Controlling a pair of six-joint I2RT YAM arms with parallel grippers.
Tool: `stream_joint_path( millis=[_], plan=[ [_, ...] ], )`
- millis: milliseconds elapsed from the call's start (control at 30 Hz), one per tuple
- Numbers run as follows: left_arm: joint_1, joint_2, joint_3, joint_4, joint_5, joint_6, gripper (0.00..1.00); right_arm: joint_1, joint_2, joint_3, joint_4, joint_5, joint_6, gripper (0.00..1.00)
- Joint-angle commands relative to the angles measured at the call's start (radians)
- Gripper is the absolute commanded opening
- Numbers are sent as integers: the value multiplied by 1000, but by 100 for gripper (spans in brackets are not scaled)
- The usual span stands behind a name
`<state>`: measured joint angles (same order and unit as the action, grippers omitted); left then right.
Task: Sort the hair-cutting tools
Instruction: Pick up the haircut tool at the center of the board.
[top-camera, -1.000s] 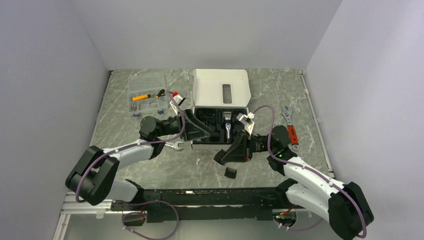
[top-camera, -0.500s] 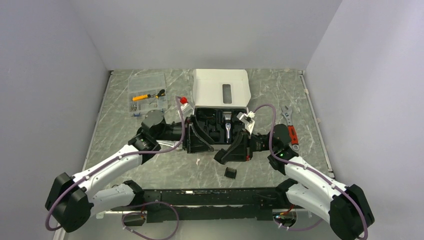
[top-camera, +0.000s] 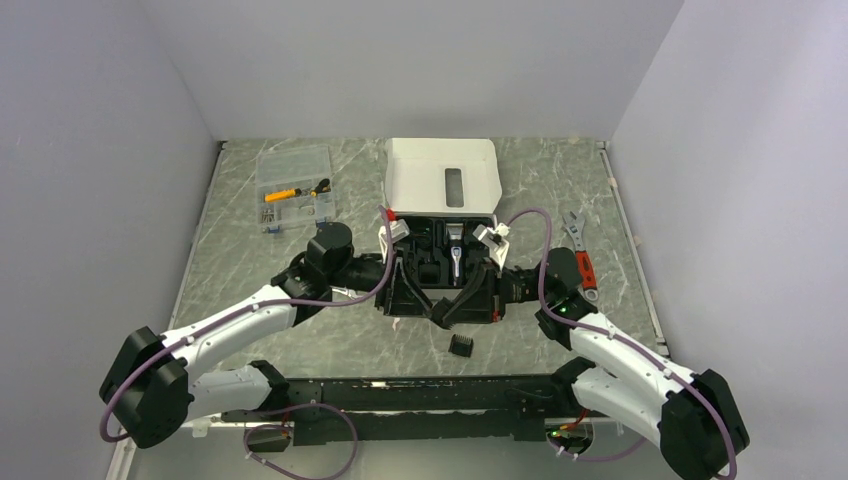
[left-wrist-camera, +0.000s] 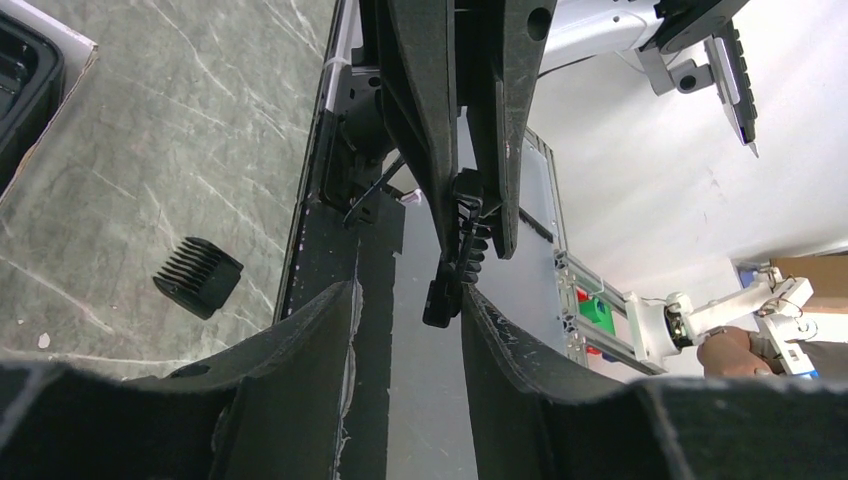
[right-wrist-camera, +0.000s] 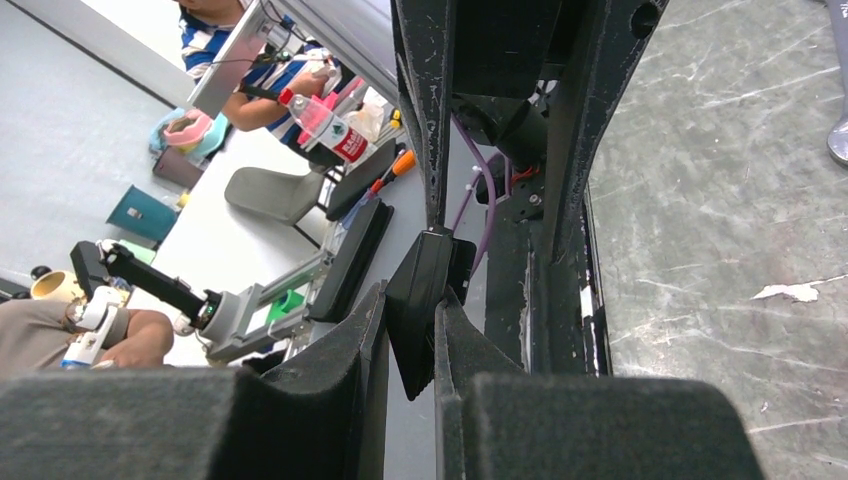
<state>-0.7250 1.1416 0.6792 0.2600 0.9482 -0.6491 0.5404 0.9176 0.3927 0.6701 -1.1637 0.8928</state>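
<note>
My right gripper (top-camera: 442, 315) hovers in front of the box, shut on a small black comb attachment (right-wrist-camera: 425, 300). My left gripper (top-camera: 425, 303) faces it tip to tip. Its jaws stand open around the comb's free toothed end (left-wrist-camera: 458, 250), which lies against one finger with a gap to the other. In the wrist views the left gripper (left-wrist-camera: 408, 300) and right gripper (right-wrist-camera: 412, 295) each look at the other's fingers. A second comb attachment (top-camera: 460, 345) lies loose on the table near the front edge, also in the left wrist view (left-wrist-camera: 197, 277). The black-and-silver clipper (top-camera: 454, 245) rests in the box's black tray.
The white box (top-camera: 443, 175) stands open at mid-table, lid tipped back. A clear organiser case (top-camera: 294, 187) sits at the back left. A red-handled wrench (top-camera: 583, 265) lies at the right. A white scrap (top-camera: 397, 322) lies before the box.
My left arm has swung right from beside the box's left edge to meet the right gripper, and its jaws have narrowed. The right arm and its comb have stayed put.
</note>
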Motion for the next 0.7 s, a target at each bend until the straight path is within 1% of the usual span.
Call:
stream_joint_path(
  millis=[0, 200, 300, 400, 667],
  plan=[
    [-20, -3, 43, 52, 20, -2, 49, 6, -25, 39, 3, -15, -34, 0],
    [-28, 2, 65, 61, 3, -4, 51, 8, -36, 33, -10, -12, -43, 0],
    [-36, -1, 76, 53, -7, 6, 48, 9, -42, 35, -33, -7, -59, 0],
    [-44, 0, 84, 38, -15, 14, 39, 9, -41, 32, -34, -3, -61, 0],
    [-73, 7, 81, 40, -24, 23, 19, 11, -41, 35, -46, 3, -70, 0]
  ],
)
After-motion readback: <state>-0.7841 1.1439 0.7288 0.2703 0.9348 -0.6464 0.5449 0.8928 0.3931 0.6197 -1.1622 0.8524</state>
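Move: Just off the left fingertips, the haircut tool, a black comb piece, sits in the right gripper's fingers: about 2 cm right of the left hand, 1 cm back and 2 cm up. For the right hand it lies about 1 cm left, level with the pads. The loose comb is on the table some 3 cm back, 6 cm right and 22 cm below the left hand; the tool box's tray is roughly 18 cm ahead of that hand, 2 cm right and 20 cm below. Rising about 2 cm while easing some 1 cm to the right and 1 cm back, the left hand brings its open fingers around the free end of the haircut tool. Late in the rise they close from half open to about a quarter, one on each side of the tool. The right hand stays in place and keeps its pinch. ##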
